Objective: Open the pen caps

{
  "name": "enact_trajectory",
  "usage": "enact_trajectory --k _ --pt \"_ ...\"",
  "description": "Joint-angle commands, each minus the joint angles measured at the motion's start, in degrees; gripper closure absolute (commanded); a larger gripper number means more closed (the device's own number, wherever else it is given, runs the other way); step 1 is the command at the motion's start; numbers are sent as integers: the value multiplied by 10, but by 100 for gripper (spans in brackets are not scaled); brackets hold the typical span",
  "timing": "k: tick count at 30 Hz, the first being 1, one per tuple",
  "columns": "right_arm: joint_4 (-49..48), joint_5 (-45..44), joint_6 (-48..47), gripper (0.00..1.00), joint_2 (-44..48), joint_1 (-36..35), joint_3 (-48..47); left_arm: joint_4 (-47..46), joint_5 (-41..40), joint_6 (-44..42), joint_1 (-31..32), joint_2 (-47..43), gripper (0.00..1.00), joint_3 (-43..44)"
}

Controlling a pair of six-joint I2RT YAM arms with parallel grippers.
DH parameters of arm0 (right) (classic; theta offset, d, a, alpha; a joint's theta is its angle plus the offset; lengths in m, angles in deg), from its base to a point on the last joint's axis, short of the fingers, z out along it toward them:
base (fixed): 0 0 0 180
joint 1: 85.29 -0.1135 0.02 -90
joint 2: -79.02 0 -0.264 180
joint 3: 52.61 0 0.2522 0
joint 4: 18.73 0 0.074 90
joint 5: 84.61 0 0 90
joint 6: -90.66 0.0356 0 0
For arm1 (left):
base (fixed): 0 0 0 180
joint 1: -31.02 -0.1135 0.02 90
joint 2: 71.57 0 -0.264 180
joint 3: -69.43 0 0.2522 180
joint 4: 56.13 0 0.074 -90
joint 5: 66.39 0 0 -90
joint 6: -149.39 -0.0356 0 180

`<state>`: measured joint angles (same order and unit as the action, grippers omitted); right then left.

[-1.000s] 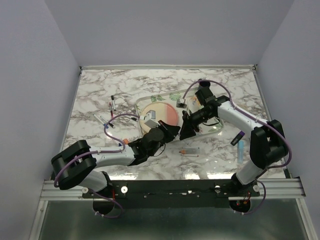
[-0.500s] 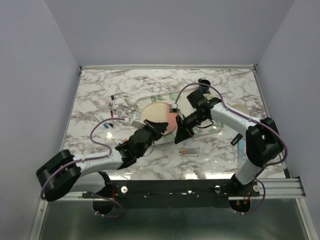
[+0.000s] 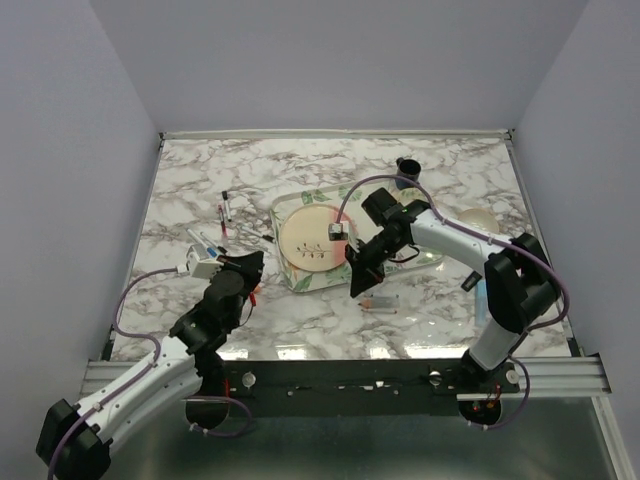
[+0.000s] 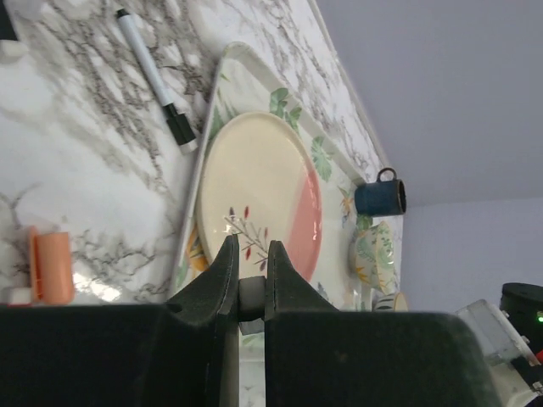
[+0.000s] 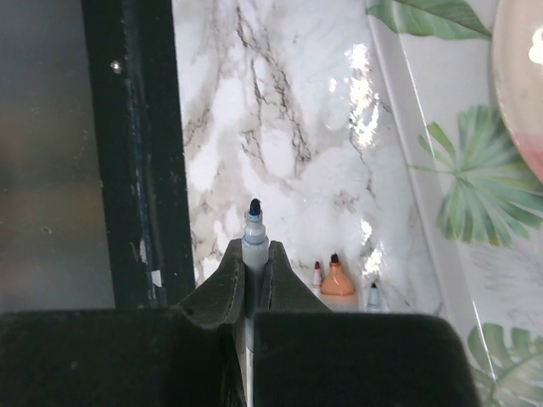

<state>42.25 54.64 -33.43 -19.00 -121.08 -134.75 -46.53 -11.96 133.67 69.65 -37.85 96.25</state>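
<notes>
My right gripper (image 5: 254, 250) is shut on a thin white-barrelled pen (image 5: 254, 242) whose dark blue tip is bare and points past the fingers. In the top view it (image 3: 357, 280) hangs over the tray's near edge. My left gripper (image 4: 248, 250) is shut on a small pale pen cap (image 4: 250, 297); in the top view it (image 3: 248, 268) is over the table left of the tray, well apart from the right one. Three uncapped pens (image 5: 337, 275) lie on the marble below the right gripper. An orange cap (image 4: 51, 267) lies near the left gripper.
A leaf-patterned tray (image 3: 300, 198) holds a cream and pink plate (image 3: 312, 240). A dark mug (image 3: 407, 165) and a bowl (image 3: 478, 218) stand at the back right. Capped pens (image 3: 222, 212) lie at the left; a black-capped one (image 4: 157, 80) lies beside the tray. More pens (image 3: 472, 280) lie at the right.
My left arm has drawn back to the left, away from the right gripper, with the cap in its jaws. The right gripper moved slightly left with the uncapped pen.
</notes>
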Motion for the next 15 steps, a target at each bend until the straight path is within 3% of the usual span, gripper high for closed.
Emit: enact_trajectory --k 1,5,15 --pt "-1 -93 -19 98 21 1 2 214 -42 36 -5 -73 100 -17" --pt "-11 -146 -25 96 27 0 21 258 -49 50 -11 -90 100 -38" --pt "-16 -181 -27 93 30 1 31 256 -29 22 -28 50 96 -1"
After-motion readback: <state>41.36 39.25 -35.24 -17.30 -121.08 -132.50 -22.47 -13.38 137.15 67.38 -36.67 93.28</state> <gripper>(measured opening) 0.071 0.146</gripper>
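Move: My left hand, holding a pulled-off pen cap, is bound for the cap pile: the red cap lies about 4 cm back, 4 cm left and 14 cm below it, the orange cap 2 cm farther out than the red one, the blue cap some 3 cm back and 6 cm left of my hand. My right hand holds the bare dark-tipped pen; the orange highlighter lies roughly 6 cm right, 2 cm ahead and 9 cm below, with the red pen 2 cm nearer me and the grey pen 2 cm farther out. I lower my left hand about 11 cm towards the red and orange caps, drawing it some 5 cm left and 4 cm back while its fingers tip downward and its left side rises, still pinching the cap. Meanwhile I carry the pen in my right hand some 3 cm to the right, down and slightly forward towards the laid-out pens, tilting the wrist about 15 degrees, both grips kept shut. ##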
